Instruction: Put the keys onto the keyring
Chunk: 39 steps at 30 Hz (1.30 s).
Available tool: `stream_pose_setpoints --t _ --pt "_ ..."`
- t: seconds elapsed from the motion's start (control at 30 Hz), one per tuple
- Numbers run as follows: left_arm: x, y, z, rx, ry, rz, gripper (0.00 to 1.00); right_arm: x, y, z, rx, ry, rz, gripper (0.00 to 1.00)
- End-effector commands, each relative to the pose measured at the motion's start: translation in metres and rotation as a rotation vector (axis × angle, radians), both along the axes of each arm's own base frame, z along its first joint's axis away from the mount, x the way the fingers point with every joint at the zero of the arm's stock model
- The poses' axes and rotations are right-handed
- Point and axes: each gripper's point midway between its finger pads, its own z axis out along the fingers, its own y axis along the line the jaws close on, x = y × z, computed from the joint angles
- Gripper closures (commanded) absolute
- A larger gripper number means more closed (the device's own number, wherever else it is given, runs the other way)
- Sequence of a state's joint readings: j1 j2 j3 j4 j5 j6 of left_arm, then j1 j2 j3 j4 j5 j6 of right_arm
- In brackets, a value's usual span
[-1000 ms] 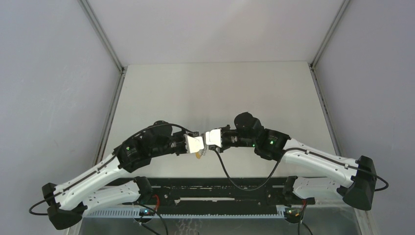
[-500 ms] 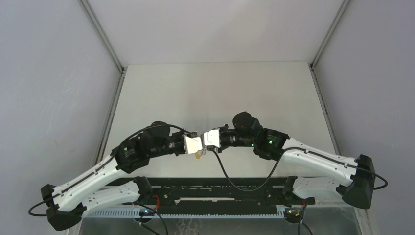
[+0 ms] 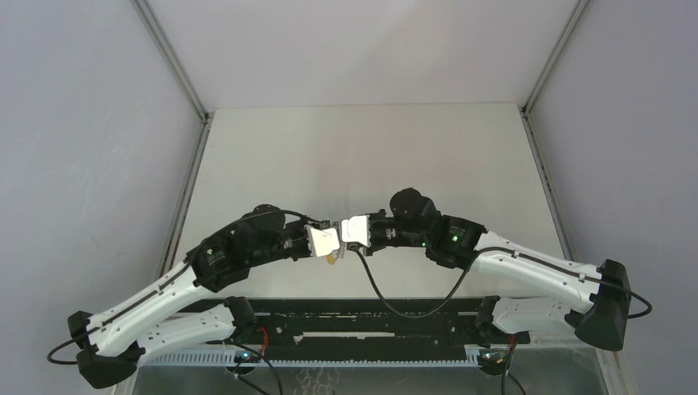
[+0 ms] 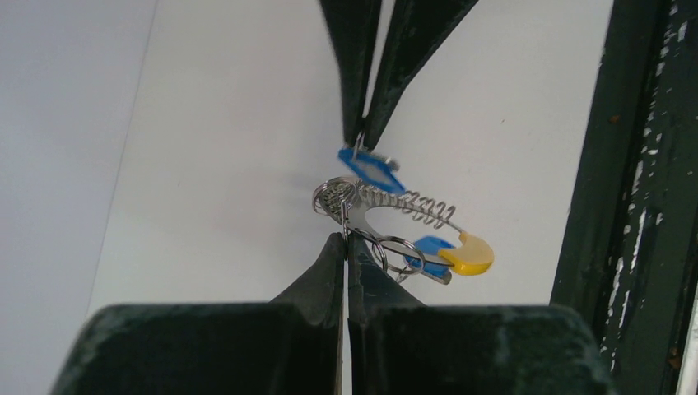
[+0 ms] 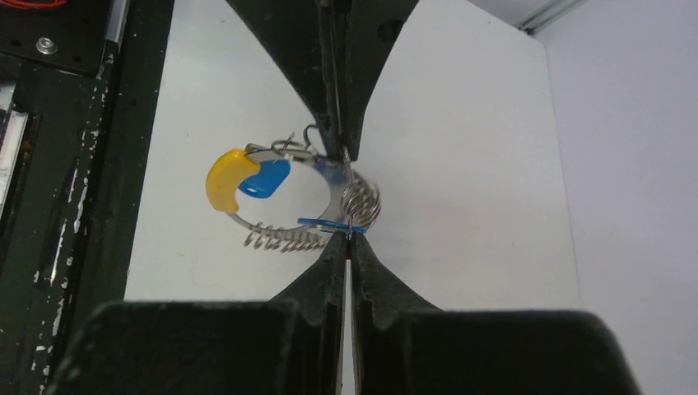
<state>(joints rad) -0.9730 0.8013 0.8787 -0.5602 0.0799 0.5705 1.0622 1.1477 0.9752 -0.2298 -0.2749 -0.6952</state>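
Observation:
The keyring (image 4: 416, 206), a silver loop with a spring stretch and a yellow curved section (image 4: 469, 253), hangs in the air over the table near its front edge. My left gripper (image 4: 345, 239) is shut on the loop's coiled end. One blue-headed key (image 4: 429, 248) hangs from the loop by a small split ring, beside the yellow part. My right gripper (image 5: 346, 240) faces the left one tip to tip. It is shut on the small ring of a second blue key (image 4: 370, 169), which lies against the loop. From above, both grippers (image 3: 323, 240) (image 3: 355, 230) meet, with the yellow bit (image 3: 331, 260) just below them.
A black mounting rail (image 3: 362, 325) runs along the near table edge, on the near side of the grippers, and shows in the wrist views (image 4: 634, 164). The white table (image 3: 362, 156) stretches away beyond them, between grey walls with metal corner posts (image 3: 177, 66).
Both grippers, still shut and tip to tip, have drifted slightly to the left with the keyring between them. Nothing was let go or taken.

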Motion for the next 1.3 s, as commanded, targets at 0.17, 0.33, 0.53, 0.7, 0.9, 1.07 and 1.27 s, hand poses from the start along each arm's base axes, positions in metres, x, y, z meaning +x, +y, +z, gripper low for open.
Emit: stream_pose_setpoints --t 0.17,0.33,0.53,0.7,0.9,1.07,1.27 --pt "0.034 0.05 0.013 0.023 -0.1 0.343 1.0 0.001 -0.021 -0.054 -0.182 0.198 -0.202 1.0" --pt "0.037 0.086 0.013 -0.014 -0.119 0.52 1.0 -0.001 -0.04 -0.084 -0.285 0.325 -0.293 1.0" --pt "0.033 0.093 0.013 -0.056 -0.132 0.517 1.0 0.003 -0.067 -0.114 -0.399 0.411 -0.403 1.0" --pt "0.032 0.089 0.007 -0.073 -0.089 0.492 1.0 -0.005 -0.094 -0.148 -0.608 0.547 -0.488 1.0" --pt "0.033 0.09 0.013 -0.126 -0.072 0.473 1.0 0.002 -0.103 -0.177 -0.763 0.627 -0.557 1.0" --pt "0.03 0.086 0.014 -0.143 -0.056 0.445 1.0 0.02 -0.09 -0.202 -0.848 0.626 -0.575 1.0" --pt "0.028 0.083 0.014 -0.149 -0.045 0.424 1.0 0.043 -0.063 -0.209 -0.787 0.608 -0.556 1.0"
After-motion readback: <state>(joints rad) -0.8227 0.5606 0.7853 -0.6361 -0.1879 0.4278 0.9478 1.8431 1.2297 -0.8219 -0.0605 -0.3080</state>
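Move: The right hand holds the blue-tagged key at its fingertips. The bare table spot it goes to is about 9 cm to its right, 2 cm ahead and some 23 cm below. The keyring hangs from the left fingers, its middle about 3 cm left of the right hand, 2 cm back and 3 cm lower. From the left hand, the key is roughly 3 cm to the right, about level in height and reach; the table spot is 2 cm ahead, 12 cm right and 23 cm below. Still pinching the blue-tagged key, the right hand carries it down some 22 cm and about 9 cm right, away from the keyring, tipping until its fingers point almost straight down, close over the table. The left hand keeps its grip on the keyring and draws it about 10 cm left and slightly forward, turning nearly 30 degrees counter-clockwise, then nearly halts. ##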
